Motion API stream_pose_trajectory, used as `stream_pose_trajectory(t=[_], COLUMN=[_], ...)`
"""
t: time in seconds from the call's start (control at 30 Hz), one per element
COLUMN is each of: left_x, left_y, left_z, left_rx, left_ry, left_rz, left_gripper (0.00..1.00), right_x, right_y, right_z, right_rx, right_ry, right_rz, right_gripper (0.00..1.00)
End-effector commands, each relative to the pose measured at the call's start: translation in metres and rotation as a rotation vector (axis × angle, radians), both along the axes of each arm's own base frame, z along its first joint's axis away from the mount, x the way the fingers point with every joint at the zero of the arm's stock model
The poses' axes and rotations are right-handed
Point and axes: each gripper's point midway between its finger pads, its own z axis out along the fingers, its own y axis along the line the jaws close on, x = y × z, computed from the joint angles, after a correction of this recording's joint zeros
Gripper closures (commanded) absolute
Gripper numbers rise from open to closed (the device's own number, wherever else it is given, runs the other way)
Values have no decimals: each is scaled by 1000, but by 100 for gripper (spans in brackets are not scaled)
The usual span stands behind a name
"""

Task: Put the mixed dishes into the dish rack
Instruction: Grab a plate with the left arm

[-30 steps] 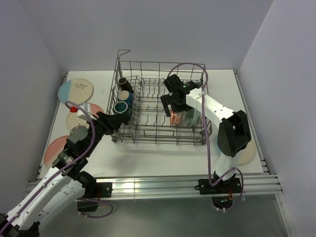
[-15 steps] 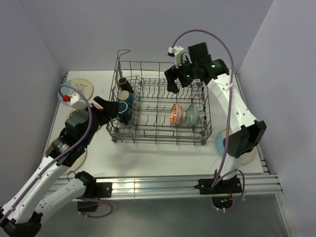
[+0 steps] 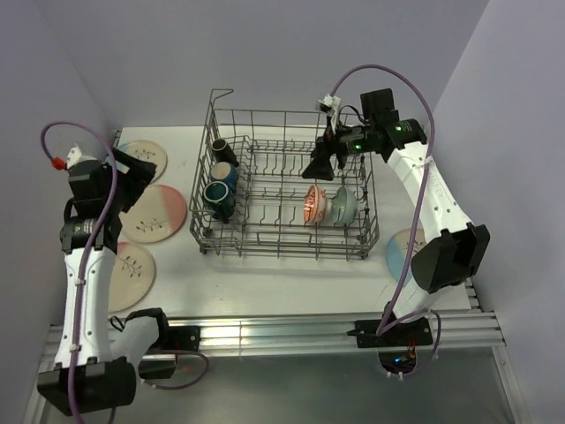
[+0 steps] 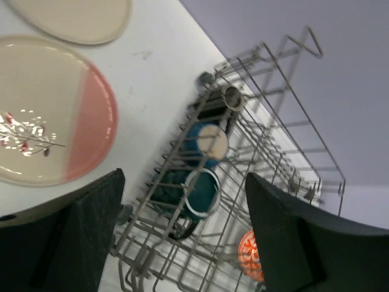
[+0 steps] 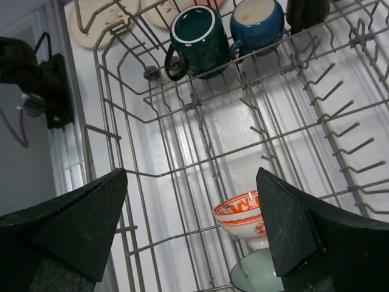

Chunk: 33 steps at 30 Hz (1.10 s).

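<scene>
The grey wire dish rack (image 3: pixel 282 231) stands mid-table. Along its left side lie a black mug (image 3: pixel 218 147), a blue mug (image 3: pixel 224 172) and a teal mug (image 3: pixel 216 196). An orange-red bowl (image 3: pixel 314 205) and a pale green bowl (image 3: pixel 343 205) stand on edge at its right. My left gripper (image 3: pixel 132 172) is open and empty, left of the rack above the plates; its view shows the teal mug (image 4: pixel 197 191) beyond the open left gripper (image 4: pixel 184 176). My right gripper (image 3: pixel 320 164) hovers open over the rack's back right, the orange-red bowl (image 5: pixel 240 219) below the right gripper (image 5: pixel 191 176).
Three plates lie left of the rack: one at the back (image 3: pixel 148 157) partly under my left arm, a cream and pink one (image 3: pixel 157 214), and another nearer (image 3: pixel 132 269). A light blue plate (image 3: pixel 399 252) lies right of the rack behind my right arm. Walls enclose the table.
My left gripper has opened and pulled back left from the teal mug, out over the plates. My right gripper has lifted away from the bowls to the rack's back right.
</scene>
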Motion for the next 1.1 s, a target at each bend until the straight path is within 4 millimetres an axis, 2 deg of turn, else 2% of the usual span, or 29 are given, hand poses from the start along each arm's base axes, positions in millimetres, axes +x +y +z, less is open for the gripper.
stream_pose_trajectory(t=[0.0, 0.03, 0.07, 0.1, 0.13, 0.2, 0.27, 0.3, 0.4, 0.47, 0.5, 0.63, 0.77, 0.83, 1.07], left_x=[6, 8, 12, 19, 21, 32, 35, 37, 34, 24, 21, 12, 14, 15, 32], left_y=[15, 21, 40, 51, 67, 88, 106, 114, 134, 143, 145, 160, 171, 175, 184], left_z=[-29, -36, -43, -60, -66, -92, -107, -121, -149, -164, -175, -195, -207, -221, -242], left_rx=[-104, -127, -130, -128, -118, -85, -59, -43, -13, -36, -53, -70, -43, -45, -47], left_ry=[54, 69, 79, 127, 143, 229, 277, 333, 443, 498, 530, 576, 626, 667, 703], left_rz=[-63, -67, -20, -5, 26, 53, 73, 72, 98, 123, 129, 171, 180, 176, 117], left_gripper=[18, 21, 22, 23, 24, 27, 29, 31, 33, 35, 39, 41, 43, 45, 51], right_x=[-18, -21, -21, -26, -28, -28, -28, -27, -25, -24, -23, -21, -16, -14, -10], right_y=[-3, -4, -3, -4, -4, -4, -3, -3, -1, 0, 1, 5, 7, 9, 18], right_z=[31, 22, 22, 25, 19, 26, 30, 31, 34, 33, 30, 21, 19, 21, 22], right_rx=[114, 113, 123, 131, 135, 152, 159, 158, 163, 167, 171, 181, 188, 194, 200], right_ry=[-55, -32, -39, -52, -40, -67, -81, -86, -93, -87, -73, -33, -18, -14, 11], right_rz=[38, 34, 33, 32, 32, 24, 31, 35, 46, 54, 61, 78, 94, 106, 125], right_gripper=[6, 7, 7, 7, 7, 7, 7, 7, 7, 7, 7, 7, 7, 7, 8])
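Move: The cream-and-pink plate lies some 29 cm below the left hand, about 3 cm ahead and 6 cm to its left. From that plate's centre, the blue-and-cream plate is about 16 cm farther out and 5 cm left, the lower cream plate 18 cm nearer and 4 cm left, and the green mug 3 cm farther out and 20 cm right. From the right hand, the cream-and-pink plate lies roughly 47 cm left, 1 cm ahead and 30 cm below. Left hand swoops about 25 cm down and 17 cm left to the cream-and-pink plate's left rim, tipping down, half-closing. ##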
